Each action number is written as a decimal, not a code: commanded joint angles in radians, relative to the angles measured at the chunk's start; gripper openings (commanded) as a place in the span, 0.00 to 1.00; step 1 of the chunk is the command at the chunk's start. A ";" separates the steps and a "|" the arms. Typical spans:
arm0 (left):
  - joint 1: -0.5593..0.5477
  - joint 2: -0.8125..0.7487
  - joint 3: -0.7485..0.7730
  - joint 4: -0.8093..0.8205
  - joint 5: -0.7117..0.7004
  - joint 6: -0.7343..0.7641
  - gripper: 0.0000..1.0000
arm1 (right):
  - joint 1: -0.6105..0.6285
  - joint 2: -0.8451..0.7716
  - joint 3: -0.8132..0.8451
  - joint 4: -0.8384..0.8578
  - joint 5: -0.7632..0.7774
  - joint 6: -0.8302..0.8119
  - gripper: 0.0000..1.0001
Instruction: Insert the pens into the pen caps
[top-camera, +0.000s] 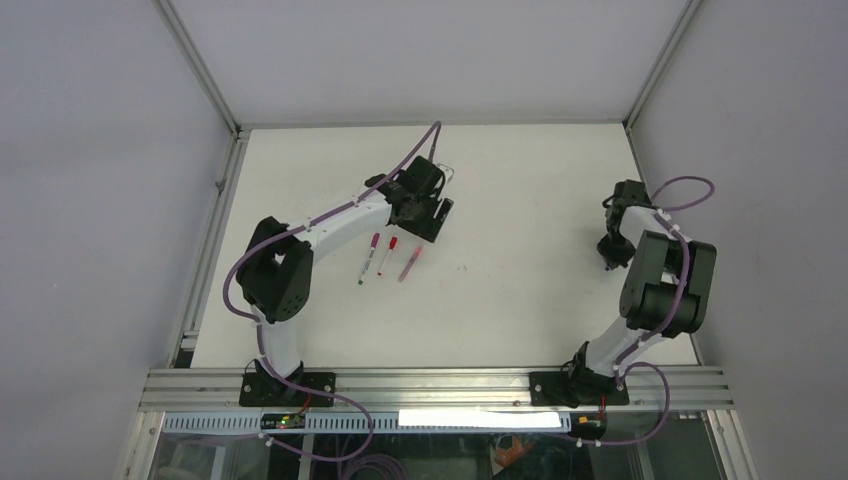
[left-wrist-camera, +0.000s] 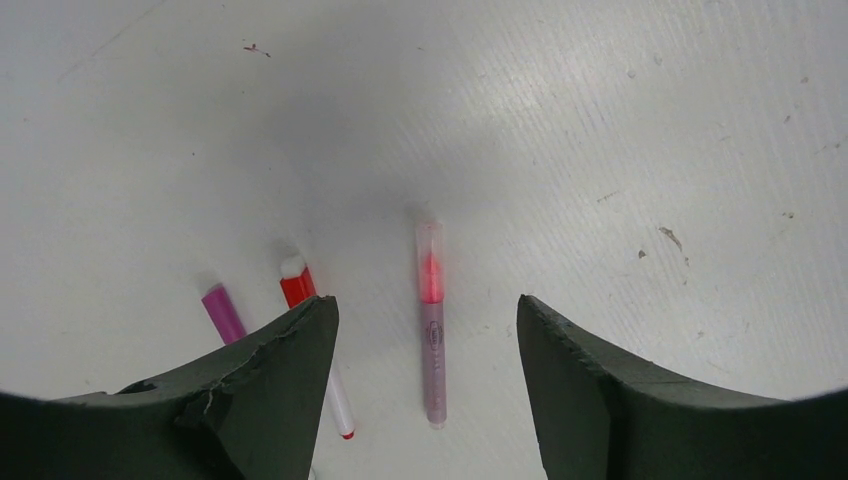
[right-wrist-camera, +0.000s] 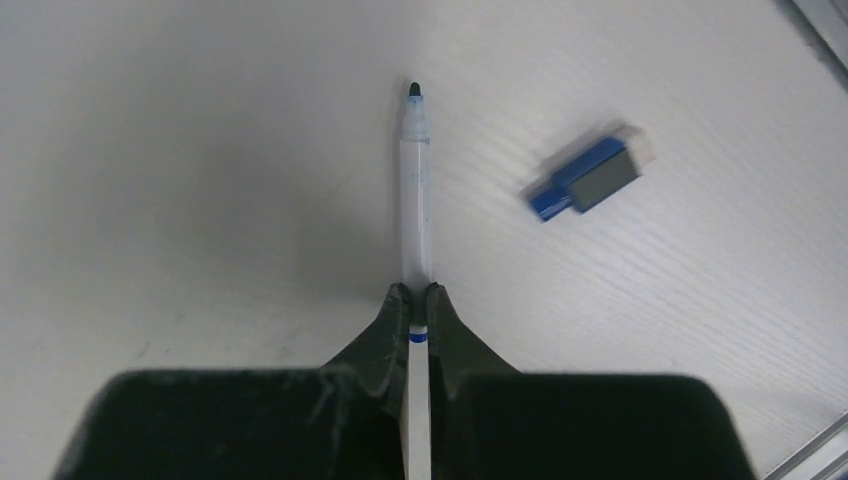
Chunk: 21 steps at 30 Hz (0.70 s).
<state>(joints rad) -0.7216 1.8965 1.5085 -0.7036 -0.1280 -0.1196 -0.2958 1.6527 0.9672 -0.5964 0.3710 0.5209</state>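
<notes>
My right gripper is shut on a white pen with a blue band. Its dark uncapped tip points away from me over the table. A blue pen cap lies on the table to the right of that tip, apart from it. My left gripper hangs open above a pinkish pen with a clear cap, which lies between the fingers and touches neither. A red-capped white pen and a magenta-capped pen lie to its left, partly hidden by the left finger.
From above, the three pens lie side by side left of the table's middle, just below the left gripper. The right gripper is low near the right edge of the white table. Metal frame rails border the table.
</notes>
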 joint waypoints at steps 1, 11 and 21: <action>0.005 -0.072 -0.008 0.045 0.020 -0.014 0.67 | 0.141 0.031 0.032 0.030 0.022 0.016 0.00; 0.004 -0.101 -0.073 0.108 0.071 -0.063 0.65 | 0.566 0.024 0.001 0.073 -0.193 0.311 0.00; 0.005 -0.220 -0.232 0.160 0.013 -0.098 0.63 | 0.751 0.043 -0.028 0.206 -0.258 0.565 0.00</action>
<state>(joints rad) -0.7185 1.7817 1.3136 -0.5972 -0.0967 -0.1936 0.4244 1.6821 0.9726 -0.4442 0.1440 0.9234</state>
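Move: The right fingers already hold the blue pen near its blue rear end, just over the table. The open middle of the table lies about 28 cm to their left and 4 ahead; the pink pen is some 50 cm left and 2 ahead, the blue cap about 6 right and 1 ahead. From the left hand that middle spot is 20 cm right, 2 back and 7 below; the pink pen is 4 back and 2 left, the red-capped one 7 left and 3 back. Keeping its pinch on the blue pen, the right hand sweeps left and a little forward, about 28 cm in all, at unchanged height close over the table towards the pink pen. On the way its wrist turns some 25 degrees counter-clockwise and takes out the fingers' rightward lean. The left hand, open and empty, eases back and slightly left by roughly 3 cm above the pink pen. ##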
